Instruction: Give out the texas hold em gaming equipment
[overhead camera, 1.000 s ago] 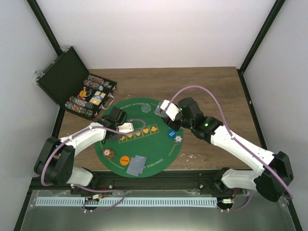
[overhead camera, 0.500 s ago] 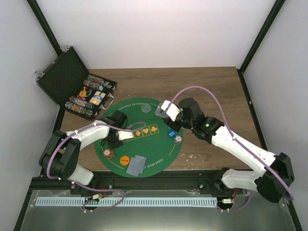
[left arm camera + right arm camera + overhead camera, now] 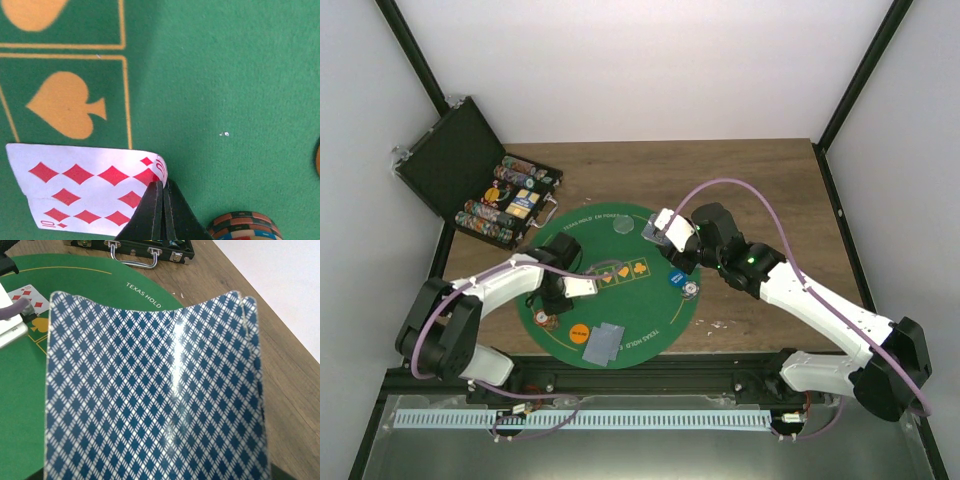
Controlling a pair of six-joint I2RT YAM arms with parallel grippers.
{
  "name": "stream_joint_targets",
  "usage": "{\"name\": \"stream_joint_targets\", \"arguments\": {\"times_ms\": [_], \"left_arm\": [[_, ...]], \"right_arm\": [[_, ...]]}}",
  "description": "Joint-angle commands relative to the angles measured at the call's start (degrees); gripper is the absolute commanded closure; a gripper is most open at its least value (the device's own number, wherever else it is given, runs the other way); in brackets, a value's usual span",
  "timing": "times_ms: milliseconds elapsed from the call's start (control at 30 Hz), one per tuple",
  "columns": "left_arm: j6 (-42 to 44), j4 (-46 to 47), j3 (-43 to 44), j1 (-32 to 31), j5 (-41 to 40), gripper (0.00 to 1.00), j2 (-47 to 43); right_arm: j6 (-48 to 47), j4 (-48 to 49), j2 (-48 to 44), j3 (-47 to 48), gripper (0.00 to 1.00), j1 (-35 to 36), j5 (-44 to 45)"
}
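Note:
My left gripper (image 3: 570, 290) is shut on the corner of a ten of diamonds card (image 3: 90, 187), held face up just above the round green mat (image 3: 640, 310); it also shows in the left wrist view (image 3: 162, 186). A brownish chip stack (image 3: 542, 322) stands close beside it. My right gripper (image 3: 665, 232) is shut on a small deck of blue-backed cards (image 3: 155, 390) over the mat's far right; the deck hides its fingers. Two face-down cards (image 3: 604, 342) and an orange disc (image 3: 579, 333) lie at the near edge. Blue (image 3: 676, 278), white (image 3: 690, 289) and clear-grey (image 3: 623, 226) discs lie on the mat.
An open black case (image 3: 510, 205) with rows of chips sits at the far left on the wooden table (image 3: 770, 190). Black frame posts run along both table sides. Orange suit boxes (image 3: 620, 272) cross the mat's middle.
My left gripper has moved nearer and slightly left with the ten of diamonds, toward the chip stack. The right arm has barely moved.

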Motion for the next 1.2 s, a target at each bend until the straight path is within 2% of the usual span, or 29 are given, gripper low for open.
{"name": "stream_joint_targets", "arguments": {"times_ms": [0, 300, 600, 667, 800, 933, 1167], "left_arm": [[6.1, 3.2, -2.6, -0.1, -1.8, 1.00, -1.4], [7.2, 5.9, -2.0, 0.0, -3.4, 1.00, 1.5], [6.9, 3.5, -2.0, -0.1, -2.2, 1.00, 1.7], [6.8, 2.7, -1.7, 0.0, -1.8, 0.92, 1.6], [6.7, -0.2, 0.2, 0.0, -0.2, 0.84, -0.2], [5.3, -5.8, 4.9, -0.1, 4.6, 0.71, -3.2], [-1.9, -19.2, 20.1, 2.1, 20.3, 0.64, -4.2]], "right_arm": [[0.1, 0.4, -1.3, 1.9, 0.52, 0.0, -0.5], [0.2, -0.1, -1.4, 1.9, 0.52, 0.0, -0.4], [0.2, 0.0, -1.6, 1.6, 0.51, 0.0, -0.3], [0.3, 0.0, -1.3, 1.8, 0.51, 0.0, -0.4], [0.0, -0.3, -1.4, 1.8, 0.51, 0.0, -0.2], [0.0, -0.9, -1.6, 2.3, 0.51, 0.0, -0.2], [-0.6, -1.3, -2.1, 2.6, 0.51, 0.1, -1.8]]}}
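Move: The left hand still pinches the near edge of the face-up ten of diamonds at the felt. The card's middle lies about 4 cm ahead, 1 cm left and 1 cm below. The spade square is roughly 7 cm ahead and 4 cm right; the chip stack 5 cm back and 2 cm left; the orange big-blind chip some 9 cm back and 7 cm right. The card lies about 29 cm left of the right hand, 2 cm back and 22 cm below. With the ten of diamonds pinched by its bent-up edge, the left hand settles about half a centimetre down against the felt and turns some 5 degrees clockwise. It holds there while the fingers open and let go of the card, then rises about 7 cm, drifting some 3 cm right and a little forward, fingertips tilting to the right. ##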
